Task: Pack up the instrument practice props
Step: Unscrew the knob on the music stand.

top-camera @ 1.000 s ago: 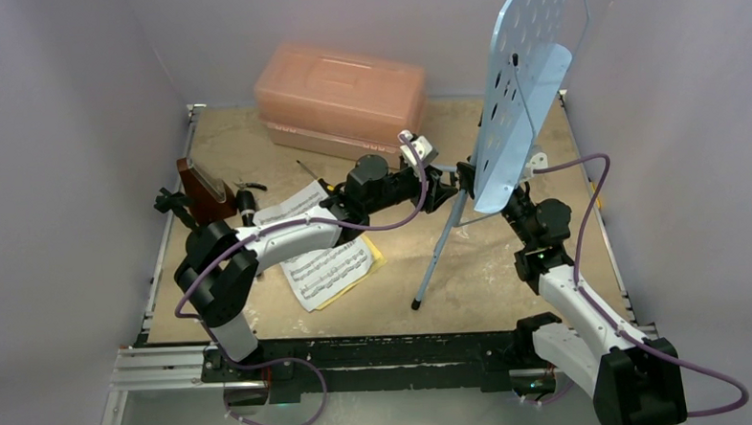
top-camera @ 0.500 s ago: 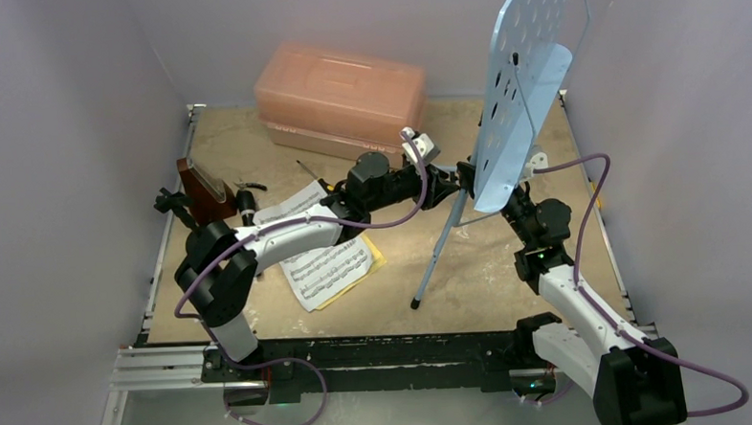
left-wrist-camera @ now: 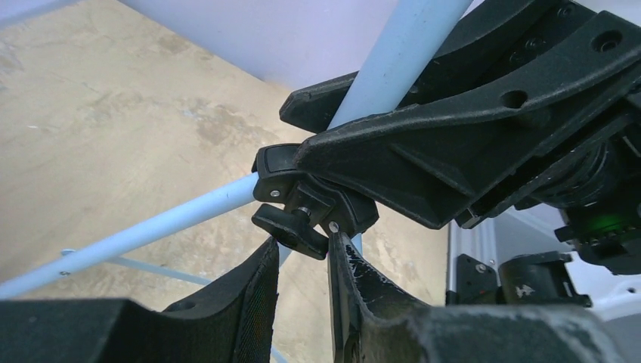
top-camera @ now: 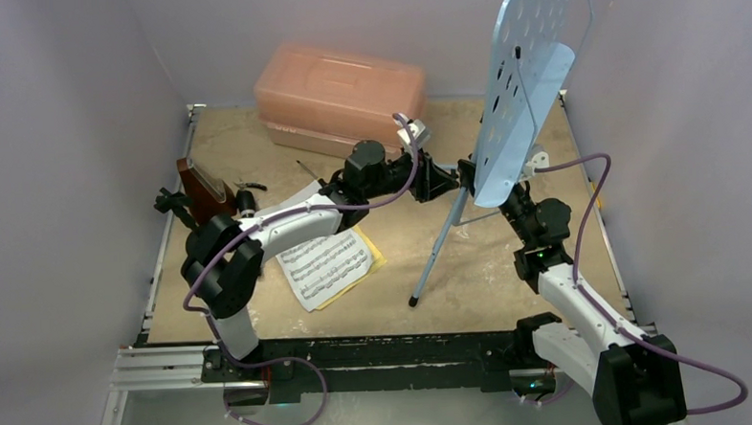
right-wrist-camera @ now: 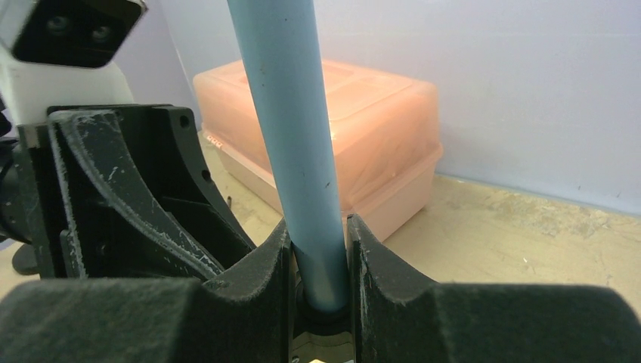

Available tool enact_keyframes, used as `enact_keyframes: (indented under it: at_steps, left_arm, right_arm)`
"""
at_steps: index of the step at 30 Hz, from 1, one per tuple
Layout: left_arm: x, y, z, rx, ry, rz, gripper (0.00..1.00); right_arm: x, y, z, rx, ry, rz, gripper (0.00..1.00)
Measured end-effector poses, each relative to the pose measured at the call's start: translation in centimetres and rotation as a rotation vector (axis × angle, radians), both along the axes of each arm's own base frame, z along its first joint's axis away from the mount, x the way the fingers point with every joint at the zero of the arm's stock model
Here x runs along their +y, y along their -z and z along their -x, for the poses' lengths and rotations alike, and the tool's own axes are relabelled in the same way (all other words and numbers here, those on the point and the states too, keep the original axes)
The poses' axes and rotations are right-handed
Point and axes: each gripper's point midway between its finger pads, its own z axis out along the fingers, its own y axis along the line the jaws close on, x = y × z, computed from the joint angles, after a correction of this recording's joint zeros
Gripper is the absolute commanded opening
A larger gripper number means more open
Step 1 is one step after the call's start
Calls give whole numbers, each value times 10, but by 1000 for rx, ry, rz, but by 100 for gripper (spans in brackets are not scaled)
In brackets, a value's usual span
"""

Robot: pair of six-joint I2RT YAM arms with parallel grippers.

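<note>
The light-blue music stand [top-camera: 529, 72] stands on its tripod at the right of the table. My right gripper [top-camera: 484, 187] [right-wrist-camera: 319, 234] is shut on the stand's pole [right-wrist-camera: 291, 113] just above the black clamp. My left gripper [top-camera: 450, 182] [left-wrist-camera: 301, 243] comes in from the left, and its narrow jaws pinch the clamp's black knob [left-wrist-camera: 291, 228] at their tips. Yellow and white sheet-music pages [top-camera: 328, 262] lie under the left arm. The brown metronome [top-camera: 202, 189] and a black pipe [top-camera: 171, 202] sit at the far left.
The translucent pink case [top-camera: 340, 97] [right-wrist-camera: 378, 128] stands shut at the back, just behind both grippers. One tripod leg [top-camera: 436, 253] reaches toward the table's front. A small black-and-white item [top-camera: 248, 191] lies beside the metronome. Walls close in on the left, right and back.
My left gripper has turned at the wrist and narrowed its jaws onto the knob. The right gripper and the stand have stayed put.
</note>
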Motion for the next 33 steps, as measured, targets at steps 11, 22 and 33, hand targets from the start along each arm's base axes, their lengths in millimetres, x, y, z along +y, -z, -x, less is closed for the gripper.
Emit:
enact_keyframes:
  at_steps: [11,22,33]
  left_arm:
    - [0,0,1,169,22,47,37]
    - [23,-43,-27,149,-142,207,50]
    - [35,-20,-13,-254,-97,13,65]
  right_arm:
    - [0,0,0,2,2,-4,5]
    - [2,1,2,6,-13,1,5]
    - [2,1,2,6,-13,1,6]
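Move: The knob sits between my left fingertips, only about 1 cm to the right of that hand's point and at its height. The black hub is roughly 3 cm to the right of my left hand, level with it fore and aft and 1 cm higher. The pole where my right hand grips it is some 4 cm right and 6 cm up. From my right hand, the knob is about 3 cm left, 6 cm below and level fore and aft. Still pinching the knob, I twist my left hand about 10 degrees more, counter-clockwise looking along the fingers, then open and come free, swinging up some 4 cm, forward and left. From there I sink back halfway, drawing farther left and rolling back about 25 degrees with the fingers spreading wider, while my right hand keeps its grip on the pole. ##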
